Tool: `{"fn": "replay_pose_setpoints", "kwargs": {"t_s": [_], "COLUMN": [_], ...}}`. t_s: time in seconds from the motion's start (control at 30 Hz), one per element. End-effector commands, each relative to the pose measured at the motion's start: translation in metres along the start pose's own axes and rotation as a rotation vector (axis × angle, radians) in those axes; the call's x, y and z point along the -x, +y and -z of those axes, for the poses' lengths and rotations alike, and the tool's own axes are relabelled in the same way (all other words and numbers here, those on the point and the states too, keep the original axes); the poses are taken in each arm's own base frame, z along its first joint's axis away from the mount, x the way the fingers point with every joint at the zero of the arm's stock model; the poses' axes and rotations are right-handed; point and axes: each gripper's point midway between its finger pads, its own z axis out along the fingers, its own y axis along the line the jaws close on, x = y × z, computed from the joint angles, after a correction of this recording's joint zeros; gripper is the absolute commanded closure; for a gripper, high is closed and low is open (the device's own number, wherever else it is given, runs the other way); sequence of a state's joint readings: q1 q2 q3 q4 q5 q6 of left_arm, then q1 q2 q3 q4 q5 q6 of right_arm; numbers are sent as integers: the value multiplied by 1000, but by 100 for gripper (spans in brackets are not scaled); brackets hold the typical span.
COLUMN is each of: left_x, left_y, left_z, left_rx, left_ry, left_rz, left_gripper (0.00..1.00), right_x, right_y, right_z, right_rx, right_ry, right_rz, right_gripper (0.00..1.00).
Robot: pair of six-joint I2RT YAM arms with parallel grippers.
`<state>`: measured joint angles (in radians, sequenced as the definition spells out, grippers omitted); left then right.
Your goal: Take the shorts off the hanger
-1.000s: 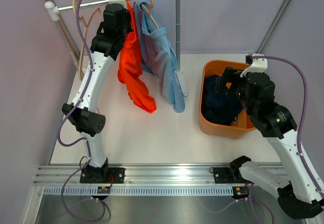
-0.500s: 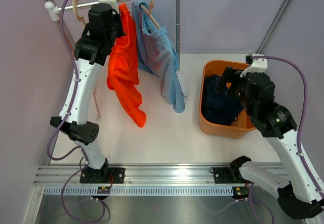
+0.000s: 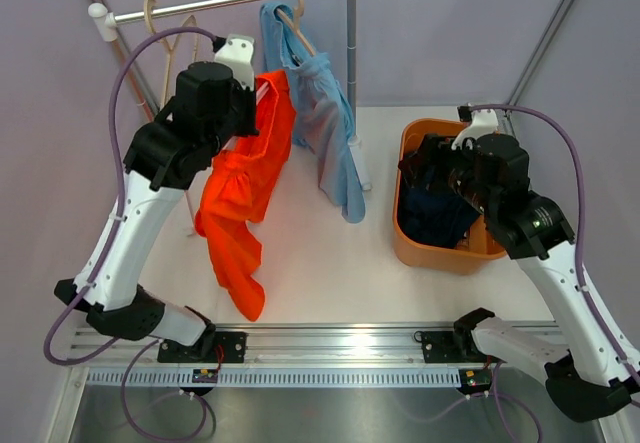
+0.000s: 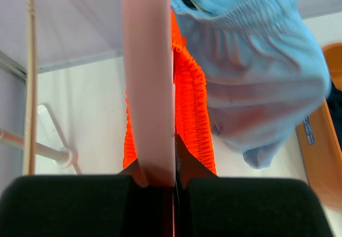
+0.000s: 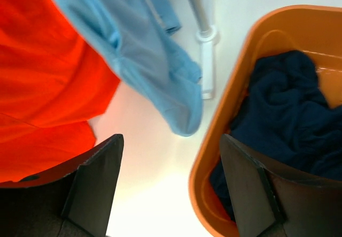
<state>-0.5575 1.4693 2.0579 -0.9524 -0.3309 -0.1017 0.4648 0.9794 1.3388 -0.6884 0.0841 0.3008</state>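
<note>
The bright orange shorts (image 3: 240,193) hang free of the rail from my left gripper (image 3: 258,113), which is shut on their pale pink hanger. A pale blurred strip (image 4: 147,76) runs up from the jaws of the left gripper (image 4: 175,140); it is that hanger. The light blue shorts (image 3: 325,123) stay on a hanger (image 3: 295,13) at the rail's right end. The dark navy shorts (image 3: 440,213) lie in the orange bin (image 3: 415,248). My right gripper (image 3: 425,158) is open and holds nothing, over the bin's left rim (image 5: 214,157).
The clothes rail (image 3: 220,1) crosses the back, with its post (image 3: 352,63) standing between the shorts and the bin. One bare hanger hangs at its left end. Purple walls close in the left and back sides.
My left arm has pulled the orange shorts off the rail, toward the front. My right gripper has shifted a little left over the bin's rim and narrowed slightly.
</note>
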Motion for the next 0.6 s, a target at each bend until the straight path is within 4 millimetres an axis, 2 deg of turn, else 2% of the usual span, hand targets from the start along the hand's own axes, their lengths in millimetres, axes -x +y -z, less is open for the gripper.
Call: {"fn": "replay_pose_setpoints", "kwargs": {"t_s": [0.0, 0.03, 0.07, 0.1, 0.13, 0.17, 0.3, 0.4, 0.43, 0.57], "left_x": [-4, -10, -11, -25, -30, -38, -57, -66, -72, -78], "left_y": [-17, -20, -21, -33, -37, -44, -61, -70, -73, -84], "left_z": [30, 34, 47, 48, 54, 63, 83, 89, 88, 91], "left_rx": [-70, -84, -102, -142, -162, -194, -258, -289, -295, -326], "left_ry": [-40, -33, -47, -15, -11, -2, 19, 23, 37, 41], "left_rz": [-25, -31, -20, -36, -38, -42, -59, -69, -77, -85], "left_gripper": [100, 100, 100, 100, 100, 100, 100, 100, 100, 100], "right_x": [19, 17, 11, 14, 11, 8, 11, 4, -2, -11], "right_y": [53, 59, 76, 82, 89, 102, 131, 148, 152, 165], "right_z": [11, 8, 10, 10, 4, 6, 3, -6, -16, -32], "right_rx": [228, 235, 276, 273, 275, 308, 382, 412, 403, 407], "right_ry": [-31, -20, -5, -14, 2, 13, 19, 50, 73, 102], "right_rz": [-21, -16, 5, 15, 25, 33, 15, 17, 18, 15], "right_gripper": [20, 20, 20, 20, 20, 20, 21, 21, 21, 21]}}
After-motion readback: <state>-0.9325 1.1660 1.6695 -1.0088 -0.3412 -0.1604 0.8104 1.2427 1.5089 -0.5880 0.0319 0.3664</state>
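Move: The left gripper grips the pink hanger with the orange shorts hanging some 13 cm below it; the open right gripper, where it is taken, is about 31 cm to its right, 7 cm back and 8 cm lower. From the right gripper the orange shorts lie about 32 cm left, 4 cm ahead, 5 cm down; the blue shorts 16 cm left and 23 cm ahead, 4 cm down; the basket 13 cm right, 8 cm ahead, 25 cm below. Bring the left gripper back about 13 cm, lowering some 6 cm and drifting right, away from the rack, turning it about 20 degrees clockwise and keeping the fingers shut on the pink hanger. Meanwhile sweep the right gripper some 15 cm left from beside the basket towards the waistband of the orange shorts, turning about 20 degrees counter-clockwise, fingers staying open. ##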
